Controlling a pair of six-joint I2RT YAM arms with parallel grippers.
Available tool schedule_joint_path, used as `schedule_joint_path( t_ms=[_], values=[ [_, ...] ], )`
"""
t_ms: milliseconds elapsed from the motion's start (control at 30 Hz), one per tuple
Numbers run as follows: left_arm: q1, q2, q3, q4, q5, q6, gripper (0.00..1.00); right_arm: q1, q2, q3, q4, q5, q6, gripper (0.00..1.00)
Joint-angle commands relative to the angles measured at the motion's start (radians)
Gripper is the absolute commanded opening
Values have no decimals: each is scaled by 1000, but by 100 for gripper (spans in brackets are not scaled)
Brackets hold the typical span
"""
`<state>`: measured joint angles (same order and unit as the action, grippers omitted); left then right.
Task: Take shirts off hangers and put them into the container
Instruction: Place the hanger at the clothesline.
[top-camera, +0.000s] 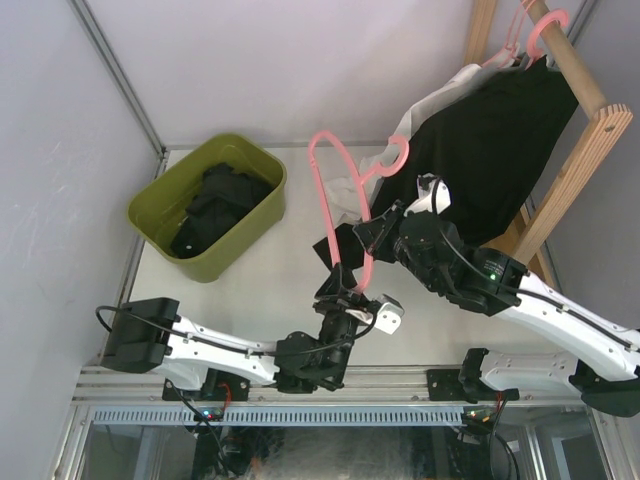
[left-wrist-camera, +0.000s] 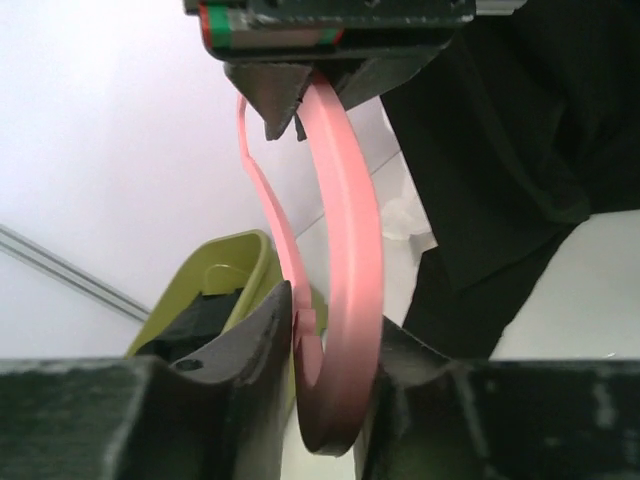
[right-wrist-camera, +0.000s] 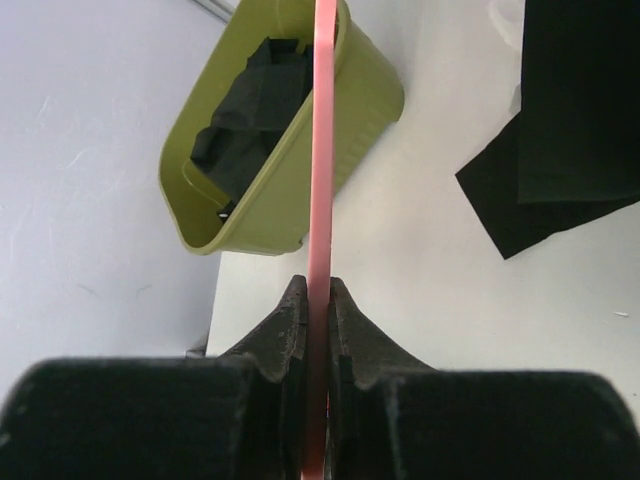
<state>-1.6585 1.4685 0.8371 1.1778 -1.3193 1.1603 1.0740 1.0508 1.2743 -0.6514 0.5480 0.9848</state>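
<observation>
A bare pink hanger (top-camera: 322, 190) stands upright over the table's middle. My right gripper (top-camera: 368, 238) is shut on its thin bar (right-wrist-camera: 322, 150), pinching it between both fingers (right-wrist-camera: 318, 290). My left gripper (top-camera: 352, 290) holds the hanger's curved lower end (left-wrist-camera: 350, 220); both fingers press against it (left-wrist-camera: 330, 330). The olive-green container (top-camera: 262, 215) sits at the left with a black shirt (top-camera: 215, 205) inside. Another black shirt (top-camera: 490, 150) and a white one (top-camera: 430, 105) hang at the right on two pink hangers (top-camera: 545, 30).
The wooden rack (top-camera: 590, 140) with its pole rises at the right rear. A white sleeve (top-camera: 350, 195) and a black hem (right-wrist-camera: 570, 120) trail onto the table beside the held hanger. Grey walls enclose the table on the left and behind.
</observation>
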Motion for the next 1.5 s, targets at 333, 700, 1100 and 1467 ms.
schedule_joint_path(
  t_ms=[333,700,1100,1467],
  values=[
    [55,-104,-16,208,-97,28,0,-7,-49,7,-48,-130,-63,20],
    [78,-322,-86,34,-112,-169,0,-110,-143,-87,68,-366,-191,42],
    [313,-796,90,-1325,358,-1219,0,-204,-308,-173,40,-446,-354,49],
    [402,-820,385,-1775,684,-1359,0,-220,-478,-334,-20,-363,-489,49]
  ],
)
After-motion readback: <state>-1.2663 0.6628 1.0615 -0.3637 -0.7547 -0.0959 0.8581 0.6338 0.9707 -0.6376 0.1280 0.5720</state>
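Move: The hanger's near end already sits between the left hand's half-open fingers; the right hand still grips it farther along, with that end about 6 cm back, 3 cm to its left and a few centimetres lower. From the left hand, the green container stands some 18 cm ahead and 26 cm left, about 22 cm below. The hanging black shirt is roughly 22 cm ahead and 26 cm right of the left hand, about 8 cm lower. The left fingers pinch shut on the hanger's near end, then the right fingers open and let go. The left hand carries the hanger left towards the container, about 14 cm net after easing back a little, rising about 8 cm and rolling some 40 degrees, left side down, while tipping downward. The freed right hand rises slightly, then draws away right, back and finally down. ##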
